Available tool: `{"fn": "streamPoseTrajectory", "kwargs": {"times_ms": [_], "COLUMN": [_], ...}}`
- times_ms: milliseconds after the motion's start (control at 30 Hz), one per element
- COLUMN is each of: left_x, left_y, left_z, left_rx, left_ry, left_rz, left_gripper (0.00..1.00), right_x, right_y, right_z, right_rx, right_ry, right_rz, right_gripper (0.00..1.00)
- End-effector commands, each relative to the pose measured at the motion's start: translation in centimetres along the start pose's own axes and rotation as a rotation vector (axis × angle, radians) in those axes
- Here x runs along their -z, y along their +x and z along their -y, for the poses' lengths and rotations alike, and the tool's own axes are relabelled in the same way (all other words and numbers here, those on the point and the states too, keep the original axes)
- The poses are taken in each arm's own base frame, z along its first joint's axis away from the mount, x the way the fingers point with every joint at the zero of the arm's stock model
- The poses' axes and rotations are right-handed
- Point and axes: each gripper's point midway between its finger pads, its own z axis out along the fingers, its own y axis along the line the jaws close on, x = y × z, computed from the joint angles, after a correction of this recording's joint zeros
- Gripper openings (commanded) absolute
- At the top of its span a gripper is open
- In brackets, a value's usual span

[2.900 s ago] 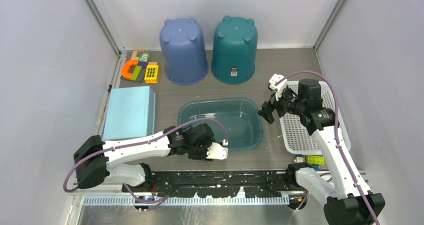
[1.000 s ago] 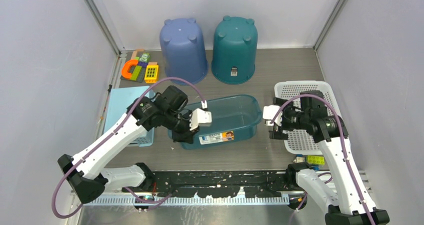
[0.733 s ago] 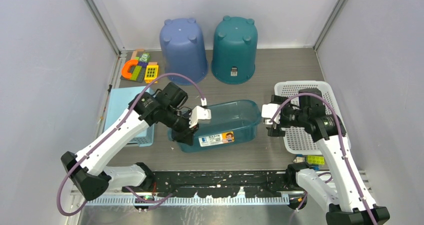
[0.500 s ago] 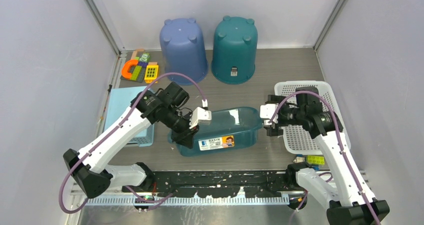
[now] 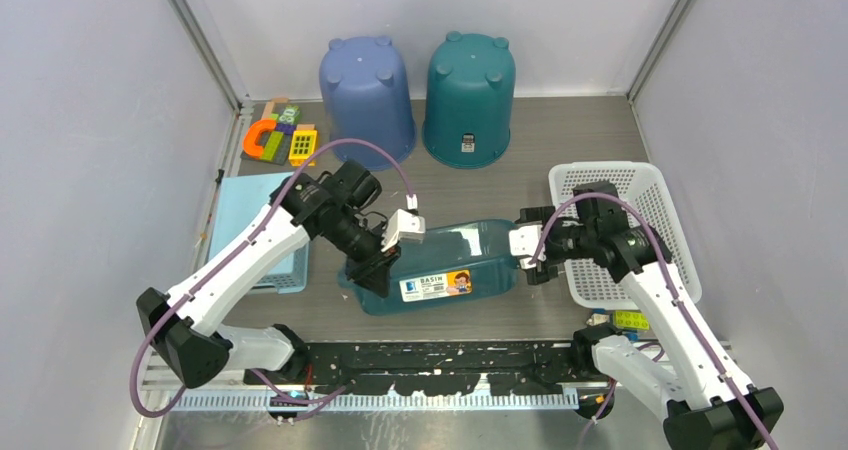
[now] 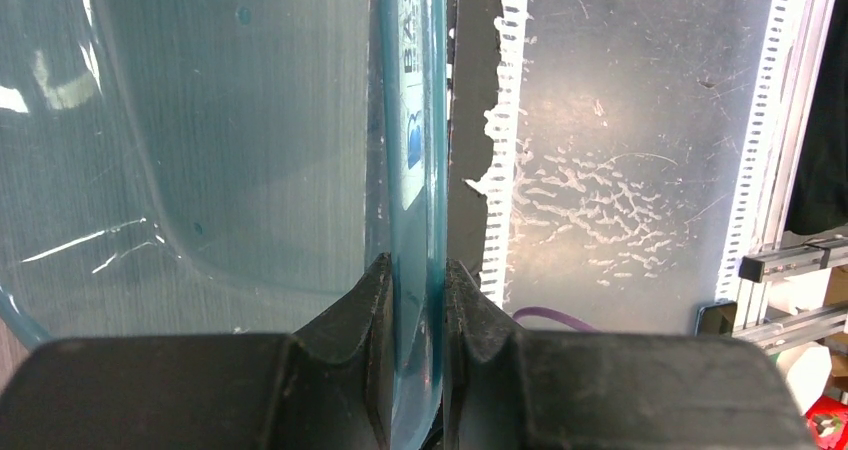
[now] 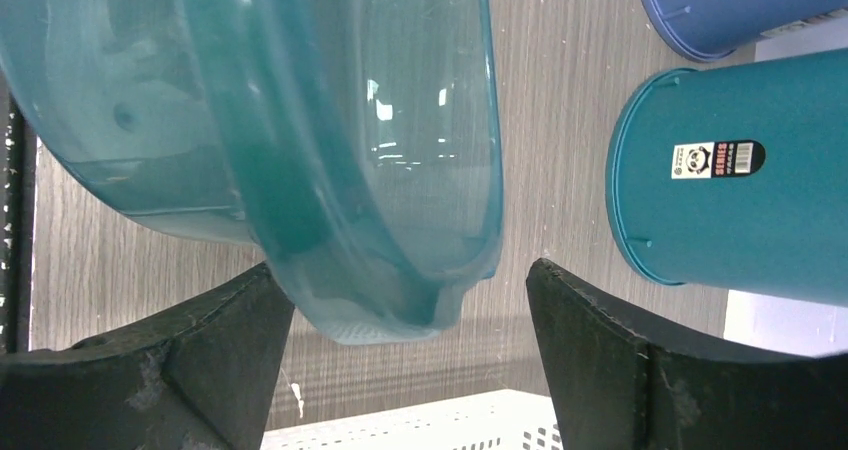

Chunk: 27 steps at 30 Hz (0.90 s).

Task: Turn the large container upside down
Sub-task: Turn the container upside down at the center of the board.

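The large container, a see-through teal basin [image 5: 440, 270], stands tipped up on its long side, its label facing up and its opening turned toward the back. My left gripper [image 5: 378, 263] is shut on the rim at its left end. In the left wrist view the fingers [image 6: 372, 300] pinch the thin rim [image 6: 412, 150] of the basin. My right gripper [image 5: 522, 254] is open, and the basin's right end lies between its fingers. In the right wrist view the curved end of the basin [image 7: 330, 140] sits inside the wide gap of the right gripper [image 7: 405, 280].
Two upside-down buckets stand at the back, one blue [image 5: 366, 103] and one teal [image 5: 469, 100]. A white basket [image 5: 640, 185] lies to the right, under my right arm. A light blue box [image 5: 245, 220] lies to the left, with toy blocks [image 5: 278, 140] behind it.
My left gripper has tipped the basin further up onto its side. My right gripper has moved toward the front, and its open fingers now straddle the basin's right end.
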Motion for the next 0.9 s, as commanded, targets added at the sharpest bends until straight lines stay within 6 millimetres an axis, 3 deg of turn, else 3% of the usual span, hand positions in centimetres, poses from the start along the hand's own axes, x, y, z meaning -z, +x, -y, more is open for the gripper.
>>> {"fn": "streamPoseTrajectory", "kwargs": {"times_ms": [0,467,867], "left_x": [0.8,0.8,0.7], "left_y": [-2.3,-2.9,-3.0], "left_z": [0.6,-0.2,-0.7], "left_rx": [-0.057,-0.021,-0.006], "left_ry": [0.032,0.053,0.065], "left_rz": [0.085,0.099,0.113], "left_gripper": [0.00,0.00,0.00], "right_x": [-0.4,-1.5,-1.6], "right_y": [-0.6,0.3,-0.2], "right_z": [0.3,-0.2,-0.9], "right_rx": [0.069,0.103,0.097], "right_ry": [0.016,0.016,-0.013], "right_rz": [0.023,-0.004,0.020], "right_gripper": [0.86,0.57,0.35]}}
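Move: The left hand already pinches the container's raised near rim by its left end; the container's middle lies about 12 cm to its right, 4 cm ahead and 7 cm lower. From the right hand, the free right-end rim is roughly 3 cm to the left and 3 cm below, about level fore and aft. The white basket sits some 25 cm to that hand's right and 3 cm ahead, the teal tub about 30 cm ahead and 12 cm left. Around the container's right-end rim the right fingers close from nearly wide open to under half, one on each side, as the hand sinks about 2 cm onto it and then slows. The left hand keeps its pinch on the near rim, easing barely 1 cm forward and tilting it some 5 degrees. ##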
